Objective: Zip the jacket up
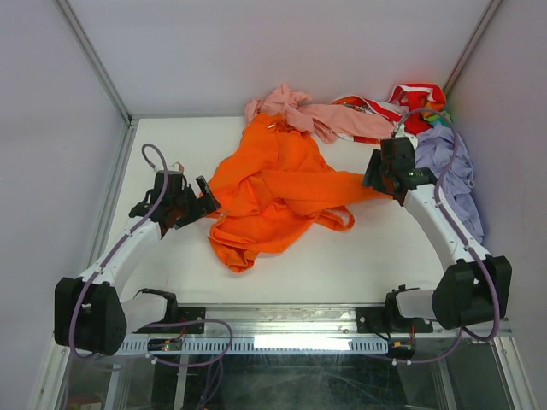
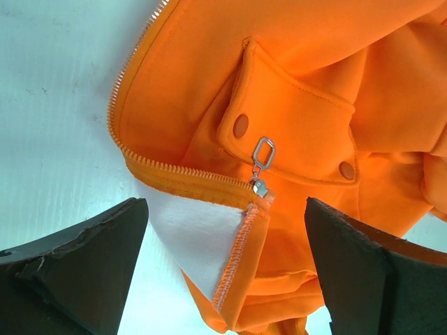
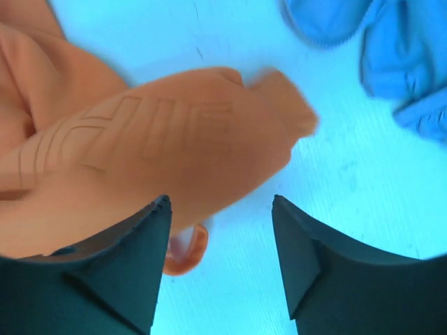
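The orange jacket (image 1: 273, 188) lies crumpled in the middle of the white table. My left gripper (image 1: 198, 207) stands open at its left edge. In the left wrist view the jaws (image 2: 227, 202) straddle a folded-back corner showing pale lining, apart from both pads. The metal zipper slider (image 2: 260, 185) and its ring pull (image 2: 262, 152) sit just beyond, at the end of a row of zipper teeth (image 2: 181, 169). My right gripper (image 1: 382, 190) is open at the tip of the right-hand sleeve (image 3: 160, 146). That sleeve looks blurred and lies past the left fingertip (image 3: 157, 216), not between the pads.
A pale pink garment (image 1: 308, 115) lies behind the jacket at the back wall. A red and white garment (image 1: 410, 98) sits in the back right corner. A lilac garment (image 1: 449, 166) runs along the right side, next to the right arm. Walls close the table on three sides.
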Available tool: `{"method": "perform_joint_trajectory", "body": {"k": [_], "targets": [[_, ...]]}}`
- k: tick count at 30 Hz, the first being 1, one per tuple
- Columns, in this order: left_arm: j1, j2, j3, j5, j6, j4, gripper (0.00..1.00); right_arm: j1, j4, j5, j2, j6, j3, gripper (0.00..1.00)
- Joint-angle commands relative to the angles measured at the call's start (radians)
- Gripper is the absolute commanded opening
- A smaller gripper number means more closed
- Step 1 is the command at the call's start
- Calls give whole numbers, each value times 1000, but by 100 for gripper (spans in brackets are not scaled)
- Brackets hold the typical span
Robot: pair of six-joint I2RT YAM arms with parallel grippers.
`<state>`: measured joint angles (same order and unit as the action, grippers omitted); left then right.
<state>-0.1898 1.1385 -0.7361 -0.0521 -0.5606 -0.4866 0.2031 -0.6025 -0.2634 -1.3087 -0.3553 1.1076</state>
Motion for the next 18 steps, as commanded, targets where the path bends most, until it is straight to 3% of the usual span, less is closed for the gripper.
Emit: {"method": "perform_joint_trajectory", "body": {"k": [1,9,12,18], "targets": [[21,44,-41,28,19,57,99,9,-8,71,61,7,-17,67],[123,183,-66,-120,5,156,94,190,74,236,95,66,20,77],[126,218,-89,-203,8,171,76,250,105,247,84,66,34,77],[101,114,-123,-380,-5,205,22,301,129,268,80,61,73,78]]}}
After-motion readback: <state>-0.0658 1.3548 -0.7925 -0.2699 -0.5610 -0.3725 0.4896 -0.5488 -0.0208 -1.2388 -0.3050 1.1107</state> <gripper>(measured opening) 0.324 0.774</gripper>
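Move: The jacket's zip edge, the stretch the left fingers will shut on, lies about 2 cm ahead of the left hand, 1 cm left and 4 cm below. The slider is some 3 cm to that hand's right, 1 cm back and 5 cm down; the pocket flap is 4 cm ahead and 4 cm right. From the right hand the slider lies about 42 cm left, 7 cm back and 12 cm down, with the sleeve end 3 cm ahead and 4 cm right. The left hand reaches down about 3.5 cm, forward and a little left onto the jacket's zip edge beside the slider, then its wide-open fingers close to about a third around that edge while it sweeps back right some 2 cm and starts to rise, still easing forward. Meanwhile the empty right hand leaves the sleeve end, dips briefly and swings about 14 cm left over the jacket towards the slider, drawing back and rising a little, opening wider and turning some 30 degrees counter-clockwise. ##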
